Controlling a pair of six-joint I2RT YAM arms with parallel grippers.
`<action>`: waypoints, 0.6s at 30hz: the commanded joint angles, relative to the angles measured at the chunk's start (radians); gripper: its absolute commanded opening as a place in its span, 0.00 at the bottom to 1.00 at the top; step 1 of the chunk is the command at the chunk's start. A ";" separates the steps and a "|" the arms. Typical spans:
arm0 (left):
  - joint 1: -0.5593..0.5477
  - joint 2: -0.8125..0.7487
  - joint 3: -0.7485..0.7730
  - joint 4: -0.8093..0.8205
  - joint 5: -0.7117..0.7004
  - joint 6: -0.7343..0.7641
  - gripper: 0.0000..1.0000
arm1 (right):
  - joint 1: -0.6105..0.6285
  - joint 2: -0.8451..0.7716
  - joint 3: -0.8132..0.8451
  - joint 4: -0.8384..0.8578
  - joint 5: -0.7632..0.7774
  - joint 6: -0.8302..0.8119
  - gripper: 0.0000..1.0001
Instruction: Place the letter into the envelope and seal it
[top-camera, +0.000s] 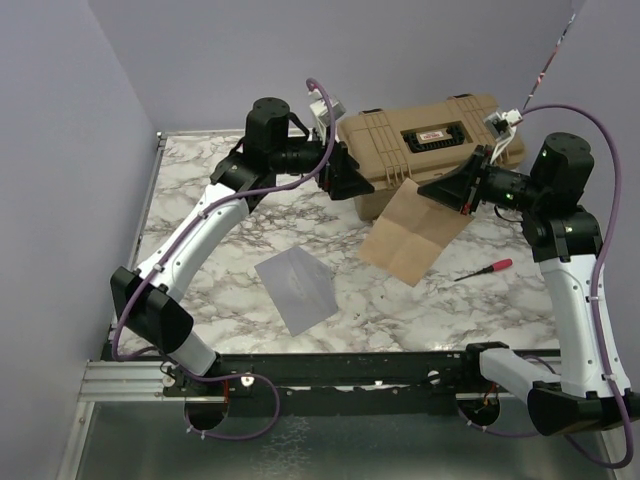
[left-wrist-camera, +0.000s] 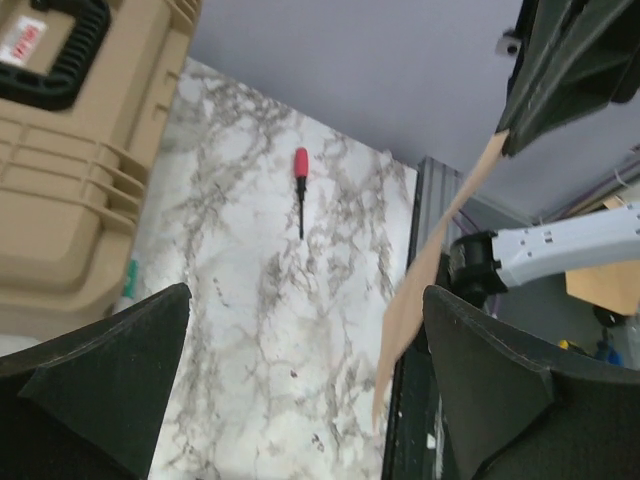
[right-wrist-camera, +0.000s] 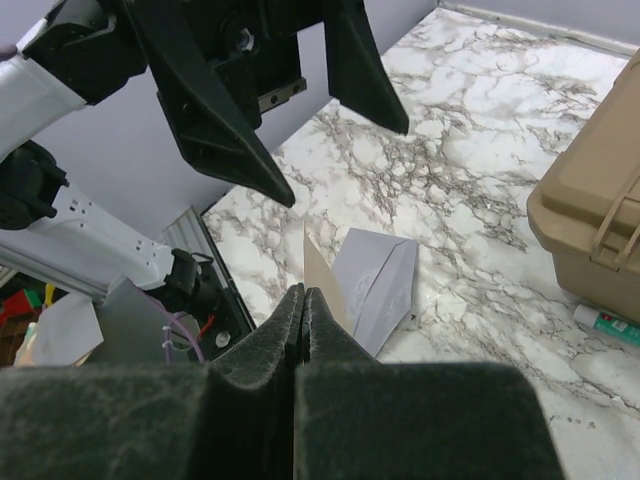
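Observation:
The tan letter (top-camera: 410, 236) hangs tilted above the table, pinched at its upper corner by my shut right gripper (top-camera: 428, 192). The right wrist view shows the sheet edge-on (right-wrist-camera: 322, 280) between the closed jaws of the right gripper (right-wrist-camera: 303, 296). The blue-grey envelope (top-camera: 295, 290) lies flat on the marble left of and below the letter, its flap side also visible (right-wrist-camera: 378, 285). My left gripper (top-camera: 355, 185) hovers just left of the letter, wide open with nothing between its fingers (left-wrist-camera: 100, 385). From the left wrist the letter (left-wrist-camera: 430, 260) shows as a thin strip near the right finger.
A tan toolbox (top-camera: 430, 145) stands at the back, close behind both grippers. A red-handled screwdriver (top-camera: 485, 268) lies on the marble at the right. A small white tube (right-wrist-camera: 605, 322) rests by the toolbox base. Purple walls enclose the left and back.

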 joint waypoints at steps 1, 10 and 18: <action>0.001 -0.054 -0.074 0.001 0.144 -0.036 0.99 | 0.003 -0.008 0.014 -0.001 0.038 0.035 0.00; -0.026 -0.039 -0.259 0.190 0.099 -0.162 0.99 | 0.004 0.020 -0.054 0.095 0.087 0.114 0.00; -0.039 -0.021 -0.386 0.472 0.056 -0.292 0.98 | 0.004 0.037 -0.067 0.186 0.069 0.184 0.00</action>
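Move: The tan letter hangs from the right gripper; its middle lies about 9 cm to the left hand's right, 8 cm back and 7 cm below. From that same hand the tan case stands roughly 18 cm ahead and 17 cm right, some 28 cm down, and the grey envelope lies about 14 cm back, 14 cm left, 37 cm down. From the right hand, the letter's middle is 5 cm back, 2 cm left and 7 cm down, the envelope roughly 9 cm back, 23 cm left and 38 cm down. Lower the left gripper about 8 cm and draw it back some 3 cm towards the letter's free left edge, rolling it roughly 15 degrees so its forward side dips, fingers wide open and not yet closing. Keep the letter pinched in the right gripper and ease it about 3 cm forward, sinking slightly. ##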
